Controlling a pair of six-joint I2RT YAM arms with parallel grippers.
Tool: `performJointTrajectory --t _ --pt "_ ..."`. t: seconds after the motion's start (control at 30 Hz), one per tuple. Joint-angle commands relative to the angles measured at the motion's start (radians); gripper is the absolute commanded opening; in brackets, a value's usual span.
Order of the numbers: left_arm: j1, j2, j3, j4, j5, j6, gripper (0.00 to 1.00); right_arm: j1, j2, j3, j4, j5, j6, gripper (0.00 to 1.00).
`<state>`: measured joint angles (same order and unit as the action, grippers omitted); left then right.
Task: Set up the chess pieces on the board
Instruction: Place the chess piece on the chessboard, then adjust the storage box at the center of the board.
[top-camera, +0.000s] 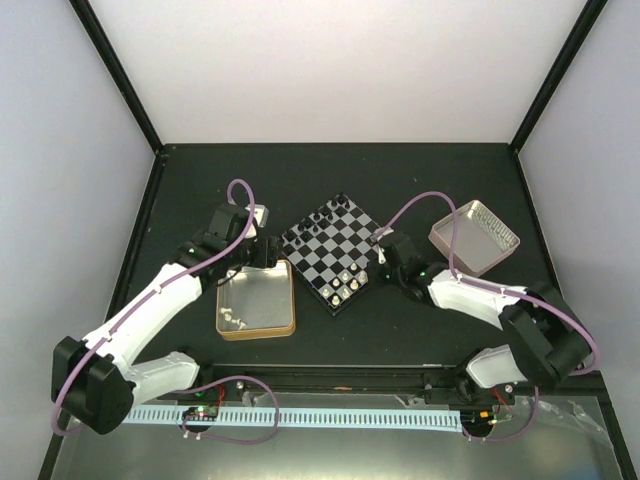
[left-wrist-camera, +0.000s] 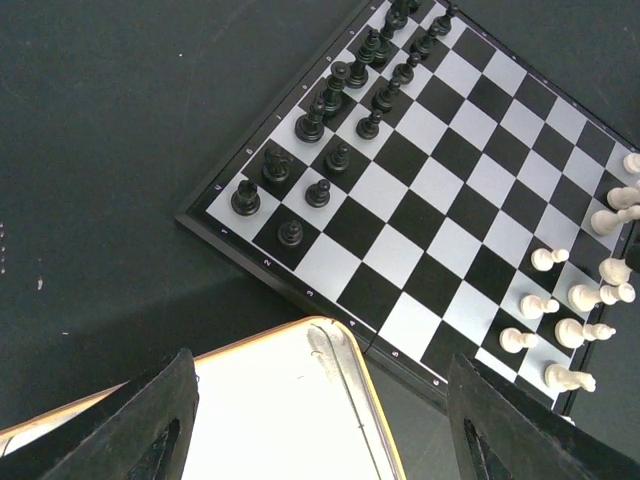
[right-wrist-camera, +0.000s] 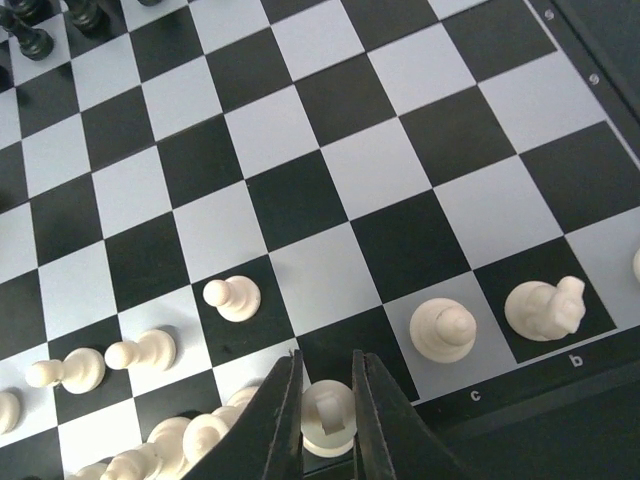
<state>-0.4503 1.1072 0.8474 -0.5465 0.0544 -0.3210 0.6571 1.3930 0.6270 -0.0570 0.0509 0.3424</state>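
The board (top-camera: 330, 250) lies turned like a diamond at mid table. Black chess pieces (left-wrist-camera: 330, 95) stand in two rows along its far left side, and cream-white chess pieces (left-wrist-camera: 580, 300) stand along its near right side. My right gripper (right-wrist-camera: 327, 385) is low over the white back row, shut on a white piece (right-wrist-camera: 327, 415) that stands on the edge square. A white pawn (right-wrist-camera: 232, 296) and a white knight (right-wrist-camera: 543, 306) stand close by. My left gripper (left-wrist-camera: 320, 400) hangs open and empty over the far corner of the gold-rimmed tin (left-wrist-camera: 280, 400), just off the board's edge.
The gold-rimmed tin (top-camera: 290, 300) sits left of the board with a few small white pieces (top-camera: 232, 320) in its near part. A pinkish silver tray (top-camera: 497, 240) lies at the right, behind my right arm. Black rails edge the table.
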Motion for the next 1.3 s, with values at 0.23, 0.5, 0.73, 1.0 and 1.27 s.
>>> performJointTrajectory --t 0.23,0.5,0.73,1.0,1.27 --pt "0.019 0.024 0.096 -0.048 0.016 0.028 0.70 0.007 0.061 0.040 0.047 0.029 0.005 0.18" --pt "0.020 0.030 0.099 -0.054 0.024 0.019 0.71 0.006 0.046 0.055 0.015 0.035 0.002 0.25" --pt "0.025 0.028 0.112 -0.070 0.009 0.014 0.71 0.001 -0.016 0.129 -0.073 0.020 0.034 0.33" --pt "0.029 0.084 0.134 -0.106 -0.056 0.189 0.72 -0.091 -0.039 0.282 -0.177 -0.115 0.107 0.46" --pt "0.002 0.242 0.161 -0.141 -0.086 0.481 0.66 -0.235 -0.006 0.330 -0.245 -0.183 0.084 0.48"
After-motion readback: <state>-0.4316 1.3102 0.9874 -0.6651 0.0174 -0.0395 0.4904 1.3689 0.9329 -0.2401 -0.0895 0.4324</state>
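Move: The right hand holds a white chess piece just above its empty square on the board's near-right edge, which lies straight below, about 4 cm down. In the same edge row, one white piece stands 2 cm ahead and 2 cm to the right, another 2 cm back and 2 cm to the left. A white pawn stands level with the hand, 4 cm to its left. From the left hand, that square is some 22 cm to the right, 1 cm back and 14 cm below. The right hand sets the white piece's foot down on its square, sinking only about 1 cm, and its fingers ease apart to roughly half open, letting go. It lingers there, then climbs quickly some 11 cm while swinging about 6 cm forward, away from the row, tilting about 10 degrees. Late on, the open left hand rolls some 15 degrees and dips about 4 cm near the tray's far end. ##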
